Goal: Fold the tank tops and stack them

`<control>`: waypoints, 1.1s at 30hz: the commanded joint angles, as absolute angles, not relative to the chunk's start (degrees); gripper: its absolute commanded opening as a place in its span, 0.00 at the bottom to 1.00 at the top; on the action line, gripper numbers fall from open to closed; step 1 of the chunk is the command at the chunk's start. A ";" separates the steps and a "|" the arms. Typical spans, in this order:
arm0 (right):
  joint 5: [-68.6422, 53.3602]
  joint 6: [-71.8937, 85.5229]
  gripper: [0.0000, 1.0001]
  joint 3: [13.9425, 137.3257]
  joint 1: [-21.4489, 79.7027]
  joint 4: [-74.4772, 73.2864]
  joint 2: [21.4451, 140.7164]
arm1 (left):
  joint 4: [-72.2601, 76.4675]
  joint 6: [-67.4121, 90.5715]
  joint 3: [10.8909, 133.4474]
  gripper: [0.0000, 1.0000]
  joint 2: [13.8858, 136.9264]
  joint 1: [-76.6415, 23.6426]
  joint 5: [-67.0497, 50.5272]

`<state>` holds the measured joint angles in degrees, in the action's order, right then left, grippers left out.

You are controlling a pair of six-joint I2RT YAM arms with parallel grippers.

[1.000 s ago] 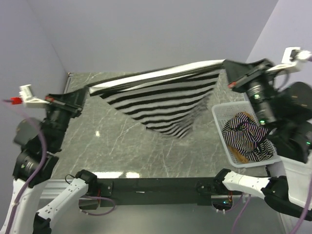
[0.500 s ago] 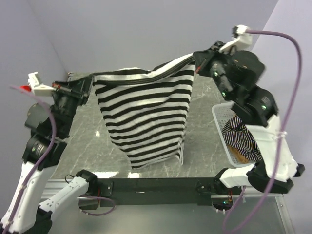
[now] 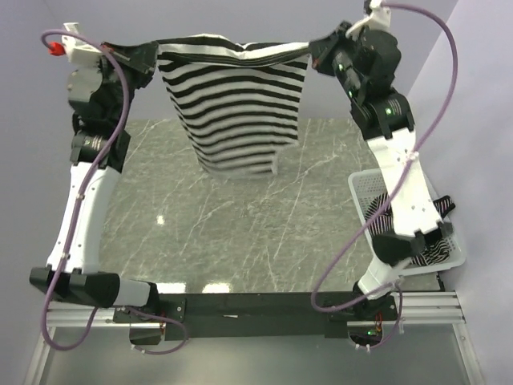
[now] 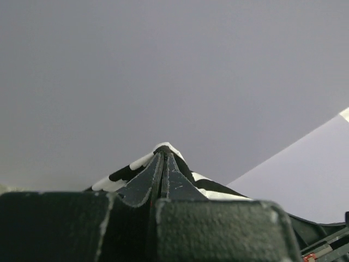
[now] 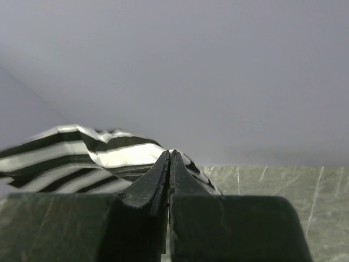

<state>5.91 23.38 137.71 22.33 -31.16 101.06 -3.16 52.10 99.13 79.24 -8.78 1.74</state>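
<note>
The black-and-white striped tank top [image 3: 236,104] hangs stretched in the air at the far side of the table, its lower edge hanging free over the marble. My left gripper [image 3: 152,56] is shut on its upper left corner, and my right gripper [image 3: 314,52] is shut on its upper right corner. In the left wrist view the shut gripper [image 4: 163,155] pinches striped cloth [image 4: 133,165]. The right wrist view shows the same: gripper [image 5: 170,155] shut on striped cloth [image 5: 82,155]. A thin-striped tank top [image 3: 437,249] lies in the basket, mostly hidden by my right arm.
The white mesh basket [image 3: 358,188] stands at the table's right edge, behind my right arm. The grey marble table [image 3: 240,233] spreads below the hanging top. Purple walls close off the back and both sides.
My left gripper has risen and my right one has sunk a little, and both have swung toward the back wall, carrying the striped top along. It went from a slanted, twisted spread to hanging straight between the grippers.
</note>
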 commanded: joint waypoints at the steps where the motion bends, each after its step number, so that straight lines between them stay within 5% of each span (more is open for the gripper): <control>1: 3.43 24.43 0.00 124.02 22.15 -23.39 89.67 | 1.49 50.45 98.55 0.01 72.26 -8.00 -4.48; 8: 3.26 29.96 0.00 81.52 22.15 -18.80 69.99 | -4.48 55.80 69.39 0.01 53.66 -7.91 -0.89; 16: -3.86 35.59 0.06 40.19 22.24 -16.62 62.93 | -15.46 65.21 28.34 0.01 32.98 -8.00 -2.89; 19: -4.31 37.00 0.30 32.90 22.32 -14.24 62.93 | -15.82 68.20 17.51 0.03 25.68 -8.09 -7.55; 23: -1.42 37.97 0.50 31.38 22.32 -16.25 59.43 | -18.46 68.82 11.96 0.30 19.34 -8.09 -9.22; 28: 2.63 37.09 0.54 35.77 22.76 -21.61 55.82 | -21.00 63.29 17.13 0.39 24.68 -8.09 -6.97; 33: 10.69 41.91 0.54 40.95 37.85 -21.45 58.26 | -13.90 59.68 23.98 0.41 34.69 -8.00 -1.94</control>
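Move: I already pinch one hem corner of the striped tank top in each raised hand; it hangs between them, its middle some 22 cm below, 4 cm back and 18 cm inward of either. My left corner's landing spot on the bare table is about 26 cm back, 2 cm right and 54 cm below my left hand. My right corner's is 28 cm back, 6 cm right and 54 cm below my right hand; the basket lies 20 cm back, 30 cm right, 50 cm below it. I whip both hands down nearly 50 cm and about 20 cm back towards my bases, laying the tank top out over the table. My wrists tip down some 50 to 60 degrees, and near the bottom my fingers open and let go of the hem corners. Then both hands lift, my right by about 7 cm and my left by less. ##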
